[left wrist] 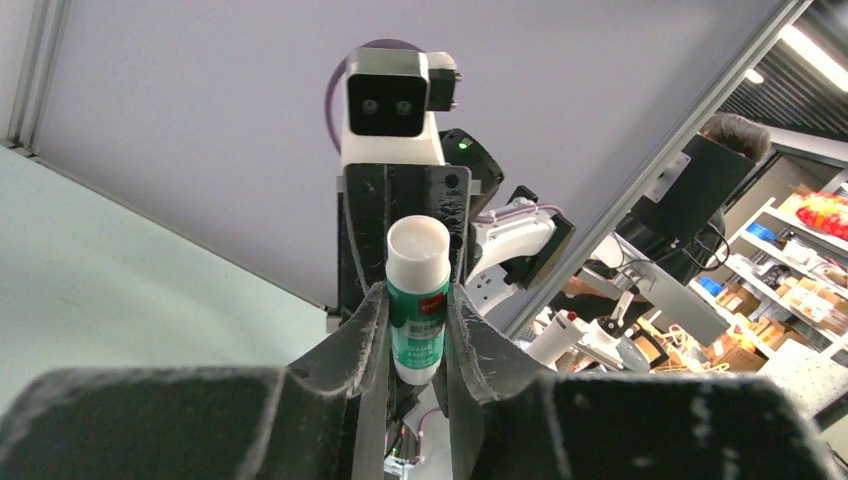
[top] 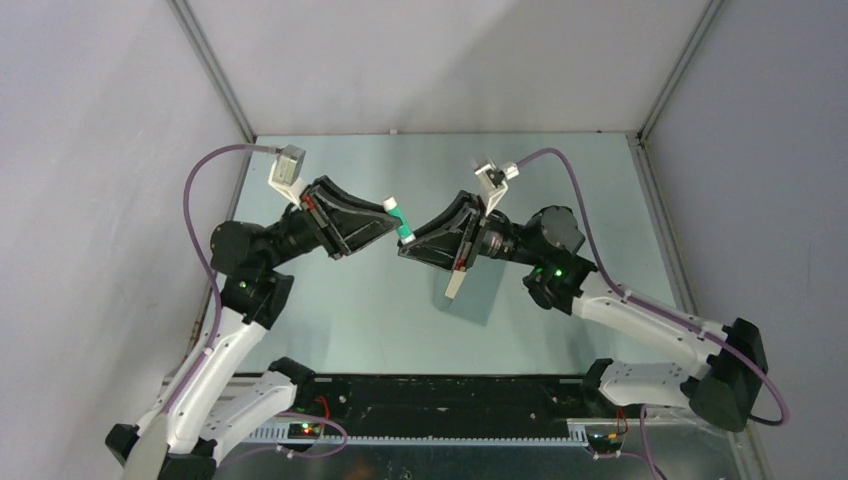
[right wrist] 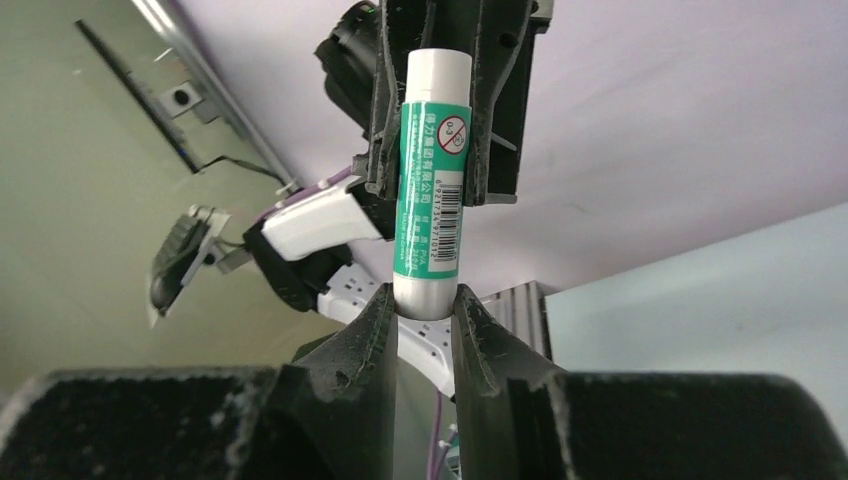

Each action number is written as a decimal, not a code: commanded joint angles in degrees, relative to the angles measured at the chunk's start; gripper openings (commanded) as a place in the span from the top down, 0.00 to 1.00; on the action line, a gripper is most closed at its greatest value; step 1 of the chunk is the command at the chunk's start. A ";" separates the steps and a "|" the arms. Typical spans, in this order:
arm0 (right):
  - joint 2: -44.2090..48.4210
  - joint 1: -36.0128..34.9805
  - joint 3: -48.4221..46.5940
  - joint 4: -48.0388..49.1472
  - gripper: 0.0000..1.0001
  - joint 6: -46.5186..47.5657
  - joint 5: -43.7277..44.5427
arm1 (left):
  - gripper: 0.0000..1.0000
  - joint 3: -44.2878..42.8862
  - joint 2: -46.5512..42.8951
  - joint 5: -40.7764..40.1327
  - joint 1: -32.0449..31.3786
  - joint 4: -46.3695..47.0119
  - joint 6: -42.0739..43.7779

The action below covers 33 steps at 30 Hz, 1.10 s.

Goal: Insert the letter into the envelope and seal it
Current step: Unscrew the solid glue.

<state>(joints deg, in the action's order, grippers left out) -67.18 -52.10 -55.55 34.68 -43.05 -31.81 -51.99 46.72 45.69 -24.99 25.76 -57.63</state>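
A glue stick, white with a green label, hangs in the air over the middle of the table between both arms. My left gripper is shut on its labelled body. My right gripper is shut on its other end. In the right wrist view the left gripper's fingers clasp the stick's far part. A narrow tan strip of the right gripper shows over the table. The envelope below it is a faint teal-grey patch, hard to tell from the tabletop.
Grey walls and metal frame posts close in the pale green table at the back and sides. A black rail runs along the near edge between the arm bases. Purple cables loop off both wrists.
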 commanded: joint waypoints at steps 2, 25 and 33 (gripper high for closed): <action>-5.84 2.62 -0.28 17.32 0.91 -13.89 -12.63 | 1.00 0.30 -0.28 2.53 0.30 4.41 -2.41; -9.97 4.44 2.44 17.79 0.42 -14.91 -9.10 | 1.00 0.82 -0.73 2.04 0.70 5.49 -3.47; 4.53 -7.52 0.22 -18.07 0.31 14.50 22.16 | 1.00 -0.62 -1.42 -0.25 1.25 0.06 -0.43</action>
<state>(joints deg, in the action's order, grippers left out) -67.46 -53.25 -52.64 36.29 -48.21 -30.24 -50.46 46.26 46.63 -24.18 27.24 -59.86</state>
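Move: The left fingers hold the upright glue stick around its green middle, its centre about 1 cm back of and 1 cm below that hand, its top end leaning forward. The right fingers are shut on the lower white end, so the stick's centre is about 3 cm ahead of the right hand, 1 cm left and 3 cm above. On the table some 41 cm below the right hand lie the envelope, 16 cm ahead and 12 cm right, and the letter, 16 cm ahead and 9 cm right. With the left hand keeping its grip on the green body almost still, the right hand keeps its pinch on the lower white end and goes on twisting, some 25 degrees counter-clockwise, drifting about 1 cm left as it goes. Then its fingers open wide and let go, and the wrist turns back clockwise to about its starting attitude while the hand sinks, ending roughly 1.5 cm lower with the open fingertips just below the stick's end. ##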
